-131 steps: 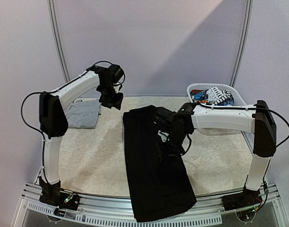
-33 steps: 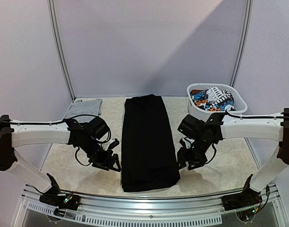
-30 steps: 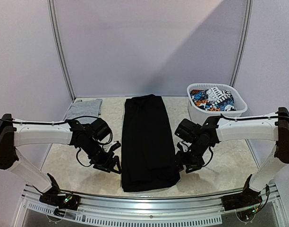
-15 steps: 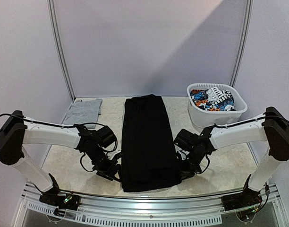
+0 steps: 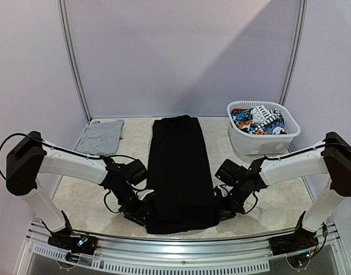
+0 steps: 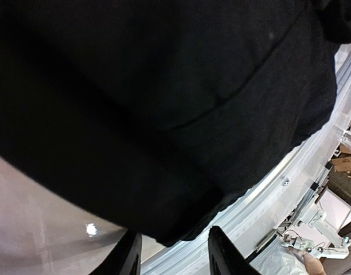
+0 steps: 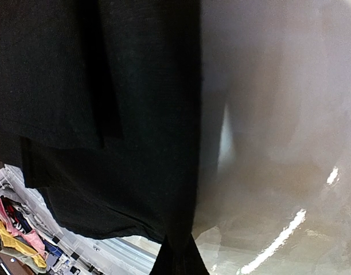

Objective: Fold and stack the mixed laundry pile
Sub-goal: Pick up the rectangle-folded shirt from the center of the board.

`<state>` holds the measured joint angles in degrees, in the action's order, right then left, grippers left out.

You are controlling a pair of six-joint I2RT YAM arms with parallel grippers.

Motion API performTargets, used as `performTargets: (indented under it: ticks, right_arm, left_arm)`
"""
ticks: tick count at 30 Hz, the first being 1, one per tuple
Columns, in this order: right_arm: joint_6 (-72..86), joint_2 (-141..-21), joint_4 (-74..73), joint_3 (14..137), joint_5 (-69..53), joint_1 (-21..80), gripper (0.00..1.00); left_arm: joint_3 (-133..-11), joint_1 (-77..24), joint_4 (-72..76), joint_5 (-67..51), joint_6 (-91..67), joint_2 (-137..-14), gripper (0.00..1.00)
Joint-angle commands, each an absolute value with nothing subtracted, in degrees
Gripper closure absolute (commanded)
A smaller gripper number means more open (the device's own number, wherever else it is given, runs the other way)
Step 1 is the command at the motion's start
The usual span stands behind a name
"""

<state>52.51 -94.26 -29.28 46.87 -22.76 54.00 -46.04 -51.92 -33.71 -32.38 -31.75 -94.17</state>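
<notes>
The large black garment (image 5: 178,166) lies folded in a long strip down the middle of the table. My left gripper (image 5: 145,215) is at its near left corner. In the left wrist view, that corner of the black garment (image 6: 164,86) dips between the two parted fingers of my left gripper (image 6: 175,259). My right gripper (image 5: 219,211) is at the near right corner. There the black garment (image 7: 106,86) runs by its edge into the right gripper (image 7: 176,260), which is shut on it. A light grey top (image 5: 101,136) lies folded at the back left. The printed piece (image 5: 257,119) sits in the basket.
The white laundry basket (image 5: 261,143) stands at the back right, behind my right arm. The table's metal front rail (image 6: 267,195) runs just beyond the garment's near hem. Beige tabletop (image 7: 279,143) shows to the right of the garment.
Both arms have come to the garment's near corners. The right gripper has shut on the right edge. The left gripper's fingers have drawn closer around the left corner.
</notes>
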Motion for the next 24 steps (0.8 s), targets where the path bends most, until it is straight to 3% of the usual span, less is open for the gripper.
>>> performTargets:
  ticks: [1, 7, 13, 24]
  right_arm:
    - [54.0, -95.8, -31.0, 43.4, -20.7, 55.0, 1.00]
    - [54.6, -95.3, -30.3, 42.3, -21.0, 55.4, 1.00]
    - [54.7, -94.1, -31.2, 41.6, -21.0, 56.0, 1.00]
    - [50.9, -92.9, -41.1, 50.9, -18.4, 57.6, 1.00]
  left_arm:
    - [-46.1, -54.4, -32.0, -30.5, -33.1, -96.6, 0.61]
    - [-45.7, -56.3, -30.0, -29.5, -35.6, -98.8, 0.72]
    - [-45.5, -57.0, -30.4, -25.5, -38.1, -96.4, 1.00]
    - [-45.3, -57.0, -39.2, -20.5, -41.2, -86.2, 1.00]
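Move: The near-left corner of the folded black shirt lies just at the left hand's open fingers, about 2 cm to its right, 1 cm back and 1 cm below; the shirt's middle is some 25 cm ahead and 13 cm right, and the grey folded cloth about 42 cm ahead and 26 cm left. The right hand is already shut on the shirt's near-right edge; that same near-left corner lies roughly 24 cm to its left and 4 cm back, the basket some 40 cm ahead and 27 cm right. The left hand eases about 1.5 cm right and 1 cm back and down into the shirt's near-left corner, shuts its fingers and pinches the cloth, then comes up about 2 cm, moving forward and a little left again, while its fingertips swing some 5 degrees outward from the base. The right hand keeps its pinch on the near-right edge, barely moving at first, then draws back about 1.5 cm towards the base and starts to rise by about 1 cm. ##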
